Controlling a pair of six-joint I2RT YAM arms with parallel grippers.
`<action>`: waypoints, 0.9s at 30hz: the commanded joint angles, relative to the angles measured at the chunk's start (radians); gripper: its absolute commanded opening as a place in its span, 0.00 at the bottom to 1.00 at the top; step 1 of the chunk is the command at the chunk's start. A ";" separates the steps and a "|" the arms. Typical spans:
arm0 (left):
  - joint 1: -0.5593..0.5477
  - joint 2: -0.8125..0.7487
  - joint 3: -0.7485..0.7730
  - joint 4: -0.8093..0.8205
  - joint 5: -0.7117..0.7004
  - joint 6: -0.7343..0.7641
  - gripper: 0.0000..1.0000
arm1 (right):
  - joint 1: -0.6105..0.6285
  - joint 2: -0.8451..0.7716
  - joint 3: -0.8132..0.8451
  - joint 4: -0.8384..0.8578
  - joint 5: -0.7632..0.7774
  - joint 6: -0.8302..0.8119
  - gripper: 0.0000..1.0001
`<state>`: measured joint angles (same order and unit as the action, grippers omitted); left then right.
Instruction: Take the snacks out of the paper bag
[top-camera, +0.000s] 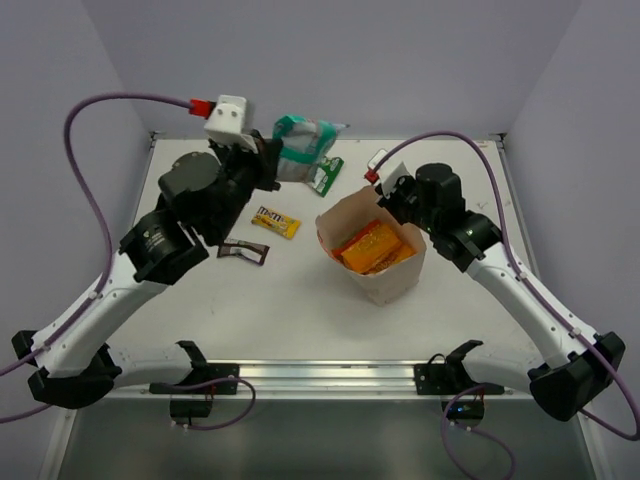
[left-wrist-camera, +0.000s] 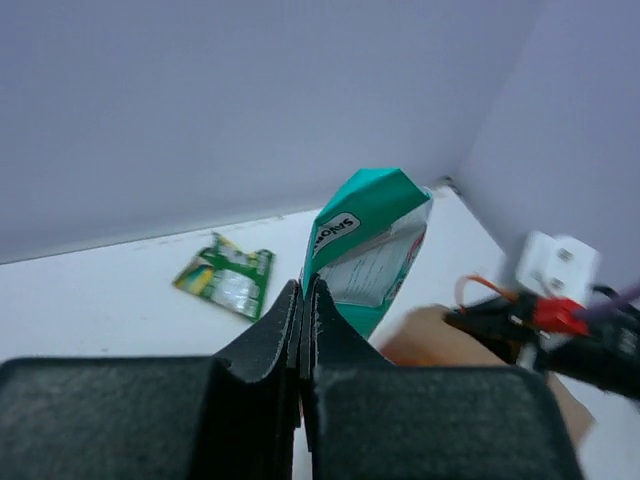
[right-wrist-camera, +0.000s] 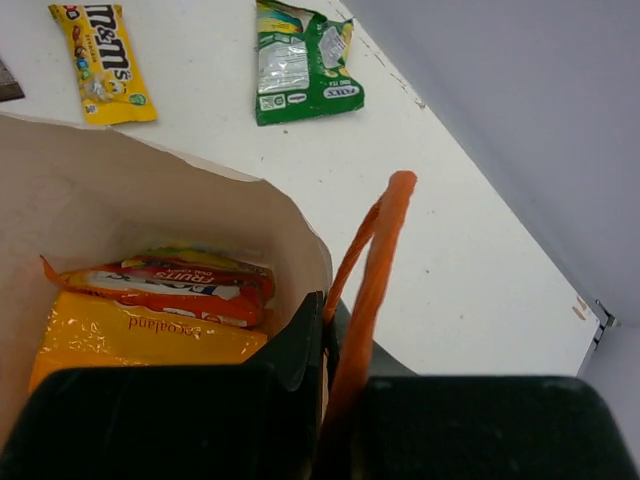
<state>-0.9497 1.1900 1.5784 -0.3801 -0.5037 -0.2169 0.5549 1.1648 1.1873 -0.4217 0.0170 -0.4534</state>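
The beige paper bag stands open right of centre, with orange and yellow snacks inside. My right gripper is shut on the bag's far rim, beside its orange string handle. An orange packet and a yellow-orange pouch lie in the bag. My left gripper is shut on the lower edge of a teal pouch, held up above the table's back left part.
On the table lie a green-white pouch, a yellow M&M's bar and a dark brown bar. Walls close the back and both sides. The left arm's bulk hangs over the table's left part.
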 joint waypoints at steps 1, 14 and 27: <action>0.168 0.011 0.034 -0.121 -0.161 -0.015 0.00 | -0.016 -0.043 0.000 0.113 0.055 0.001 0.00; 0.548 0.463 -0.071 0.253 -0.019 0.159 0.00 | -0.018 -0.059 -0.018 0.112 0.012 0.039 0.00; 0.554 0.513 -0.033 0.276 0.192 0.053 0.87 | -0.018 -0.047 0.017 0.095 -0.043 0.006 0.00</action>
<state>-0.3515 1.9915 1.5791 -0.1947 -0.4076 -0.1272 0.5362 1.1339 1.1545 -0.4080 0.0044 -0.4179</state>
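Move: The left gripper still holds the teal candy pouch; its free landing spot on the table lies about 30 cm ahead, 10 cm left and 45 cm below. The M&M's packet is some 20 cm ahead and 4 cm left of the gripper, the right green packet 33 cm ahead and 4 cm right, the left green packet 24 cm ahead and 22 cm left, all on the table. From the right gripper, that spot is roughly 24 cm ahead, 27 cm left and 28 cm below. Bring the left gripper down some 34 cm and forward about 27, swinging left early, to the bare table beyond the M&M's; turn it counter-clockwise and tip its fingers down, each roughly 30 degrees. Open wide near the bottom to let go of the teal pouch, then start lifting. Keep the right fingers pinched on the paper bag's rim and handle, nearly still. ##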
